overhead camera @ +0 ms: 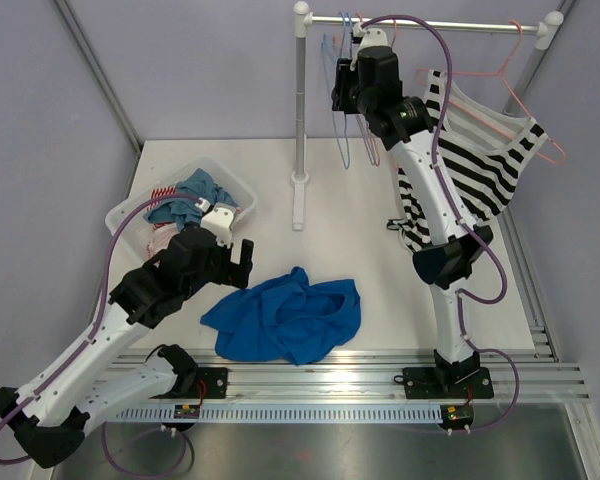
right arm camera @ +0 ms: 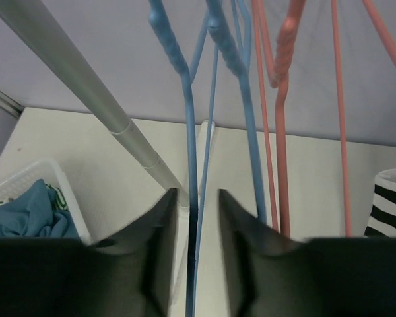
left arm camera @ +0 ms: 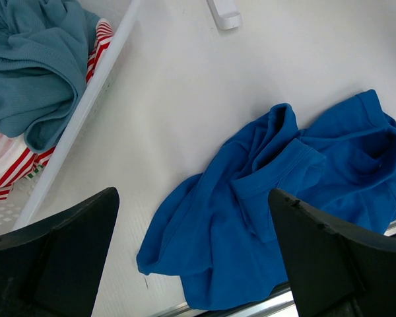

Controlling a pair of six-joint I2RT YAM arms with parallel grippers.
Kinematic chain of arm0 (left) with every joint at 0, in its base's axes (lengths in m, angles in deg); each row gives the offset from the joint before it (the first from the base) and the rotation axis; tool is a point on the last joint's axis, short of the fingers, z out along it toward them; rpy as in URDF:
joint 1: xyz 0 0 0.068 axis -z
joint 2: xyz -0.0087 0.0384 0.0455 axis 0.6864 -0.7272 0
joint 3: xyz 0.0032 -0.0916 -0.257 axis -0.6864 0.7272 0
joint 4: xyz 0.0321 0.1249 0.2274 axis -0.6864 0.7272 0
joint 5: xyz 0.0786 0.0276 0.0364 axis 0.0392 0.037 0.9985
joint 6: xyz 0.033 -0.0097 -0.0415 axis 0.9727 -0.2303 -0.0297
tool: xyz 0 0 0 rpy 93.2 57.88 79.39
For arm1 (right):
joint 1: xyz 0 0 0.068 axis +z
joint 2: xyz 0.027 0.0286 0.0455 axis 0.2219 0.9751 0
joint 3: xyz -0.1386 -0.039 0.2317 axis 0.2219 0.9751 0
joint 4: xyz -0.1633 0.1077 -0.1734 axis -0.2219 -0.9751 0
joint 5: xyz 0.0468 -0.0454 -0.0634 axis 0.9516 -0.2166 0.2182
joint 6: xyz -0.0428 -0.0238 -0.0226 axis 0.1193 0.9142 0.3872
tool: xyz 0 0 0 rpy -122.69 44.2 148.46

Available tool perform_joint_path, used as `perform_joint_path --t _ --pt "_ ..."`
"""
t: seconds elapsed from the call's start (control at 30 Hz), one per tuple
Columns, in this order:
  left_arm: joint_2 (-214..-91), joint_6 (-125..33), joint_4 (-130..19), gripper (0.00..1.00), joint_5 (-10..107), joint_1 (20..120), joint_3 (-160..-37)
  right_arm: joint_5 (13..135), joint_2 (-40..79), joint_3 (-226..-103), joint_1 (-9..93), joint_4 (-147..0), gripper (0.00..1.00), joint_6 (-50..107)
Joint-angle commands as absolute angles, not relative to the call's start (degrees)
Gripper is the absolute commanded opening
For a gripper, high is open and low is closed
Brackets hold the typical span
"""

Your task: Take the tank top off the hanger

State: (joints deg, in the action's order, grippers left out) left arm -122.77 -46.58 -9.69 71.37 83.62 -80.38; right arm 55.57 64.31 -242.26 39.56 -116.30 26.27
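A black-and-white striped tank top (overhead camera: 480, 170) hangs on a pink hanger (overhead camera: 520, 100) at the right end of the rail; its edge shows in the right wrist view (right arm camera: 391, 205). A blue garment (overhead camera: 285, 315) lies crumpled on the table near the front edge. My right gripper (overhead camera: 342, 95) is up at the rail, open a little, and the thin wires of an empty blue hanger (right arm camera: 188, 119) pass between its fingers (right arm camera: 197, 191) with a gap on each side. My left gripper (left arm camera: 193, 195) hovers wide open high above the table, between the basket and the blue garment, holding nothing.
A white basket (overhead camera: 225, 165) with teal and red-striped clothes stands at the back left; its rim (left arm camera: 86, 112) runs beside my left gripper. The rack's rail (overhead camera: 430, 25) and post (overhead camera: 300, 100) stand at the back. More pink hangers (right arm camera: 280, 132) hang beside the blue ones.
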Motion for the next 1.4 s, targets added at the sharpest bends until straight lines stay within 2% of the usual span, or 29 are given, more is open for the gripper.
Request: perform_joint_path --t 0.0,0.03,0.07,0.2,0.37,0.43,0.5,0.53,0.57,0.67,0.77,0.93,1.13,1.2,1.27,1.37 --pt "-124.03 -47.75 -10.9 0.99 70.07 83.34 -82.3 56.51 55.7 -240.48 40.95 -113.18 0.49 27.0" --pt "-124.38 -48.89 -10.81 0.99 70.16 83.34 -82.65 56.43 53.25 -239.77 41.03 -113.27 0.58 27.18" --pt "-124.56 -49.33 -10.9 0.99 69.99 83.34 -82.92 56.6 52.19 -238.2 41.12 -113.27 0.73 27.35" --pt "-126.32 -51.35 -10.29 0.99 69.99 83.42 -84.5 57.74 46.38 -234.15 41.12 -114.06 0.99 28.23" --pt "-131.67 -55.39 -10.2 0.99 69.89 85.96 -85.29 63.35 36.02 -226.51 41.12 -115.64 0.99 28.93" --pt "-136.24 -57.59 -10.2 0.99 73.23 90.96 -85.73 65.91 29.81 -219.66 41.12 -115.47 1.0 29.2" --pt "-141.93 -59.17 -10.37 0.99 75.34 95.52 -86.26 69.42 24.69 -209.13 41.12 -114.16 0.99 28.59" --pt "-143.62 -59.7 -10.63 0.99 75.52 96.6 -86.44 70.57 18.92 -204.48 41.12 -110.5 1.0 28.5" --pt "-145.46 -59.88 -11.85 0.99 75.26 97.3 -86.18 74.14 15.82 -194.86 41.12 -108.37 0.99 28.5" --pt "-151.09 -60.32 -14.66 0.99 73.15 99.07 -84.69 80.58 4.65 -179.8 41.04 -101.68 0.99 28.06" --pt "-155.93 -60.67 -18.26 0.99 71.66 99.24 -81.97 83.06 -3.62 -170.46 41.04 -100.18 1.0 26.05" --pt "-165.58 -60.94 -25.83 0.99 63.94 99.24 -78.18 82.45 -12.32 -162.87 41.12 -99.47 0.99 24.89" --pt "-170.96 -61.91 -31.73 0.97 58.21 99.86 -75.63 81.21 -13.74 -162.25 41.12 -102.37 1.0 25.68" --pt "-172.81 -61.73 -30.42 0.55 60.31 100.12 -76.06 81.65 -14.27 -161.46 41.12 -101.5 1.0 25.59" --pt "-172.21 -61.73 -27.43 0.0 64.16 100.21 -77.29 81.83 -14.53 -160.66 41.12 -100.79 0.99 25.68" --pt "-168.09 -61.47 -22.35 0.0 71.27 100.12 -79.92 80.69 -14.97 -160.66 41.03 -100.79 0.99 26.03"
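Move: The blue tank top lies in a heap about 7 cm back and 10 cm right of the left gripper, 21 cm below it. The laundry basket is roughly 18 cm ahead and 15 cm left of this gripper, 18 cm down. The right gripper has the blue hanger between its parting fingers; from there the rack pole is some 5 cm ahead and 9 cm left, the striped tank top about 7 cm back and 22 cm right, both around 10 cm lower. Bring the left gripper down about 20 cm and 13 cm to the right onto the blue tank top, drifting slightly back and tipping the fingers some 30 degrees further down, then shut them to pinch a fold. Meanwhile finish opening the right gripper, free it from the blue hanger and draw it well back from the rack, arcing up then down, turning counter-clockwise. ##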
